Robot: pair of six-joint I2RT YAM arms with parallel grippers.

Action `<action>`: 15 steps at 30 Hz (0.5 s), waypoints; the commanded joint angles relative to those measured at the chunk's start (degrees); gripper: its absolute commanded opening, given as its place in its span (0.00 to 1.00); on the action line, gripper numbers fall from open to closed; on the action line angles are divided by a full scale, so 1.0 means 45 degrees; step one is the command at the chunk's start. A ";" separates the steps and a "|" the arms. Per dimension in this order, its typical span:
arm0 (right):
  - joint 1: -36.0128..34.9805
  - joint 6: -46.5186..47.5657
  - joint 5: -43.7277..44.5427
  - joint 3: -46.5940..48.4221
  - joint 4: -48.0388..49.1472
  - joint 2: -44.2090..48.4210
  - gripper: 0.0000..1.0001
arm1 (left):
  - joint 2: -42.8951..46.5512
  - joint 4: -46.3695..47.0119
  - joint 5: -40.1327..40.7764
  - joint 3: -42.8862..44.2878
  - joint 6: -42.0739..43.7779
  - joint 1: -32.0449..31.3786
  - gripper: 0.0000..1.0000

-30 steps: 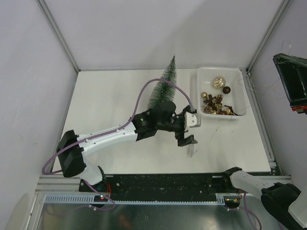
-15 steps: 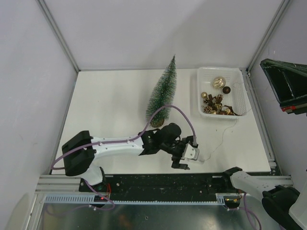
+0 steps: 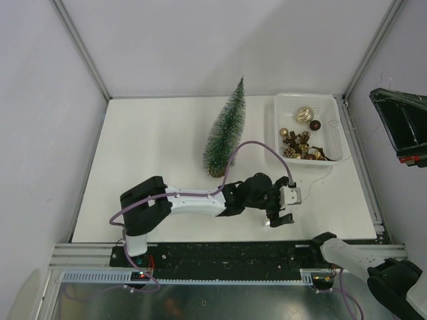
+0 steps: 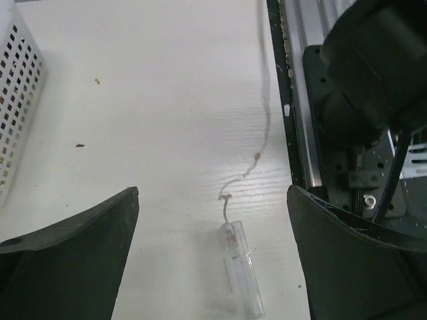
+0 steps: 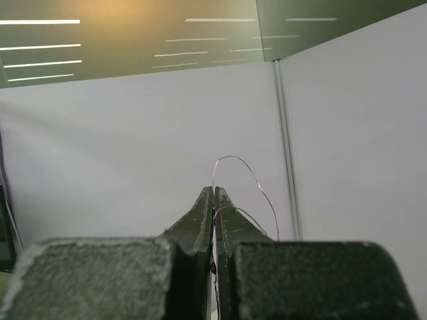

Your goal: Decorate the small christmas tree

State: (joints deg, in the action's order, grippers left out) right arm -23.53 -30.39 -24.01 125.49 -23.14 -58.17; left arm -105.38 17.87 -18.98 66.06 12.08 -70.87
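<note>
The small christmas tree [image 3: 223, 133] stands upright on its tan disc base at mid table. My left gripper [image 3: 283, 208] is open, low over the table near the front edge, right of the tree. In the left wrist view its fingers [image 4: 73, 247] stand wide apart around a clear plastic tube [image 4: 241, 277] lying flat on the table. A thin wire [image 4: 267, 120] runs from the tube. My right gripper [image 5: 214, 190] is raised high at the far right [image 3: 400, 123] and is shut on a thin wire [image 5: 250, 170] that loops out of its tips.
A white mesh basket [image 3: 335, 127] holding gold and brown ornaments [image 3: 300, 143] stands right of the tree; its wall shows in the left wrist view [image 4: 17, 100]. The black rail [image 4: 313, 100] runs along the table's near edge. Grey walls enclose the table.
My left arm has swung away from the tree, right and toward the front edge. The clear tube now lies on the table under the open gripper. The raised right gripper shifted slightly.
</note>
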 commanded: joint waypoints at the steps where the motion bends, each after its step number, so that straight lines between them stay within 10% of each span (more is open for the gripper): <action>1: -0.0446 0.0490 0.0463 0.0346 -0.0183 0.0022 0.00 | -0.0418 0.0855 0.0464 0.0777 -0.1563 -0.0090 0.95; 15: -0.2167 0.1767 0.2157 0.0193 -0.0722 0.0396 0.00 | -0.0448 0.0642 -0.1064 0.0698 -0.1134 -0.0110 0.19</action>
State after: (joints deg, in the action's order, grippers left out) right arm -31.40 -24.86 -17.50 126.96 -26.15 -57.39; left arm -108.75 19.11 -22.90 68.05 6.11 -71.13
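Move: The clear tube at the end of the wire is close under the left hand's open fingers, about 6 cm below the hand point, some 2 cm back and 2 cm to its left. From this hand, the tree's middle is roughly 20 cm ahead, 24 cm to the left and about 5 cm higher; the basket of baubles is about 38 cm ahead, 13 cm to the right and 10 cm lower. From the raised right hand, the tube is some 65 cm below, about 5 cm ahead and 6 cm to the left. The left hand's wide-open fingers close to about a quarter of their opening around the place where the wire meets the clear tube, while the hand eases about 1 cm right, then 1.5 cm back and 1 cm down towards the tube, its forward side rolling down some 5 degrees. High above, the right hand keeps its shut grip on the wire and drifts about 1.5 cm right and back; whether the left fingers already touch wire or tube can't be seen. ##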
